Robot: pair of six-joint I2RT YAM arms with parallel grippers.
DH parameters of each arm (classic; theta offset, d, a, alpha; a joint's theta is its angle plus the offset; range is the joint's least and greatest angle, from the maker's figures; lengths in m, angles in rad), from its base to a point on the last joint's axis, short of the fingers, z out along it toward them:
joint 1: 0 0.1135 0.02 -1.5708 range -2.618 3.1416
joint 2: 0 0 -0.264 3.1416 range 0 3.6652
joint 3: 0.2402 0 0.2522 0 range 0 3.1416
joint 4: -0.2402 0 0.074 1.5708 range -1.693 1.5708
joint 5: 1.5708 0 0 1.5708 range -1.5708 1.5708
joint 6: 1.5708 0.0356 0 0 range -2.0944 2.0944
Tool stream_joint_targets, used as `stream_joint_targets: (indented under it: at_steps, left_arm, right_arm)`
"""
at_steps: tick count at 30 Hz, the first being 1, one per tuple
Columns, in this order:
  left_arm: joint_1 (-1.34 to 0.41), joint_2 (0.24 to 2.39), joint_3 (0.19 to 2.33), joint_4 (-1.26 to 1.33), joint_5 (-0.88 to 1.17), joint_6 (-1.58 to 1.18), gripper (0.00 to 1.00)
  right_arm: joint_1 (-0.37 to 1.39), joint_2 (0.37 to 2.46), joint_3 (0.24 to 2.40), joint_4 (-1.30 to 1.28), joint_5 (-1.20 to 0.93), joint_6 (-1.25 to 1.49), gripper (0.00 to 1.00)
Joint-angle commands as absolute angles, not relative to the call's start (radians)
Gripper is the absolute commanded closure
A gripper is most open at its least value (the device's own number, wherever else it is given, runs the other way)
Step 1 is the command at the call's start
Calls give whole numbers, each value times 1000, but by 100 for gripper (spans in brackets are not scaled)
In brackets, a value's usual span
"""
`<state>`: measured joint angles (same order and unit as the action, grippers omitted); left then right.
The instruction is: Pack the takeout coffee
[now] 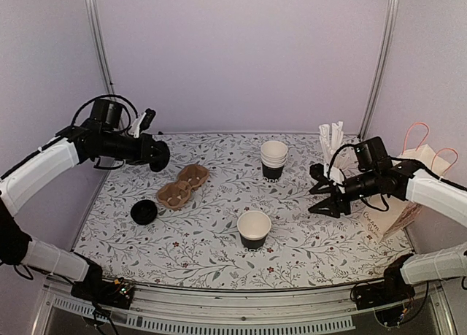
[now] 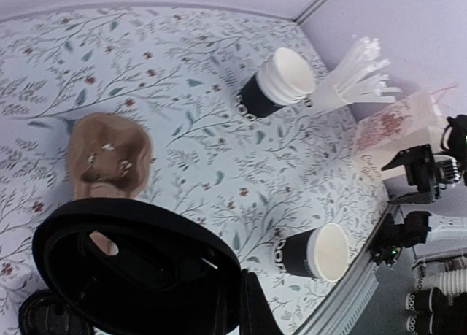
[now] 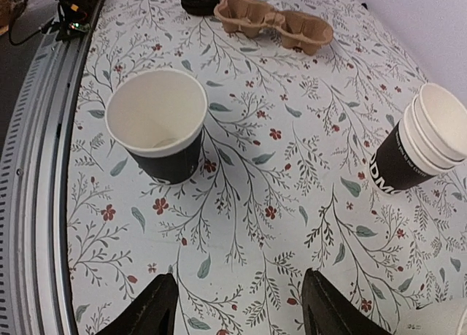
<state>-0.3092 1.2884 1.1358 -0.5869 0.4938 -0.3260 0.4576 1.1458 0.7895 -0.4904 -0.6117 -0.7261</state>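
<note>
The takeout coffee cup (image 1: pixel 254 229), white above a black band, stands lidless near the table's front centre; it also shows in both wrist views (image 2: pixel 317 251) (image 3: pixel 157 123). A black lid (image 1: pixel 144 212) lies apart on the cloth to its left. My left gripper (image 1: pixel 159 158) hangs shut at the back left, above the cardboard carrier (image 1: pixel 182 187), with another black lid held between its fingers (image 2: pixel 244 309). My right gripper (image 1: pixel 325 196) hovers open and holds nothing at the right, right of the cup, fingertips (image 3: pixel 149 309) wide apart over bare cloth.
A stack of nested lidless cups (image 1: pixel 273 160) stands at the back centre. A white cup of pale sticks (image 1: pixel 332 141) is at the back right. A paper bag (image 1: pixel 398 211) rests at the right edge, behind the right arm.
</note>
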Motion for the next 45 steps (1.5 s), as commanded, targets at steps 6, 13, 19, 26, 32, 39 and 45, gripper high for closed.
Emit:
stream_joint_targets:
  at_steps: [6, 13, 19, 26, 32, 39, 45]
  left_arm:
    - [-491, 1175, 1053, 77, 866, -572, 96]
    - [-562, 1215, 1002, 417, 900, -794, 94]
    - [-636, 1235, 953, 572, 885, -887, 94]
    - [-706, 1300, 982, 644, 874, -930, 94]
    - [-769, 1384, 1038, 669, 888, -912, 94]
    - [-807, 1442, 1067, 720, 904, -939, 94]
    - [-815, 1442, 1060, 741, 893, -943, 94]
  right_arm:
    - [492, 1183, 1184, -505, -837, -586, 27]
    - [567, 1374, 1525, -626, -841, -399, 12]
    - [637, 1391, 1555, -552, -855, -375, 7]
    - [704, 1446, 1629, -578, -842, -367, 1]
    - [773, 1476, 1633, -532, -798, -314, 1]
    - [792, 1479, 1631, -539, -763, -323, 1]
    - [802, 1466, 1600, -528, -759, -329, 1]
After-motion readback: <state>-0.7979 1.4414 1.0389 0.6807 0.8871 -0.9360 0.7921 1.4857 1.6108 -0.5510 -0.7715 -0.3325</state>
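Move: The black lid is already pinched in the left fingers, its middle some 2 cm ahead of that hand, 3 cm right and 2 cm lower. From there the right gripper is about 41 cm right, 9 cm back and 7 cm below. For the right hand the lid lies roughly 38 cm left, 11 cm ahead and 5 cm up; the single cup stands 16 cm left, 1 cm ahead and 11 cm below, the cup stack 30 cm ahead, 9 cm left and 9 cm below. Keeping its pinch on the lid, the left hand rises about 15 cm, then mostly travels right and back, some 20 cm right in all, rolling its left side down and turning clockwise by over 40 degrees each to present the lid. The right hand climbs some 22 cm, then swings left towards the lid, its fingers spreading fully to receive the lid's rim. ##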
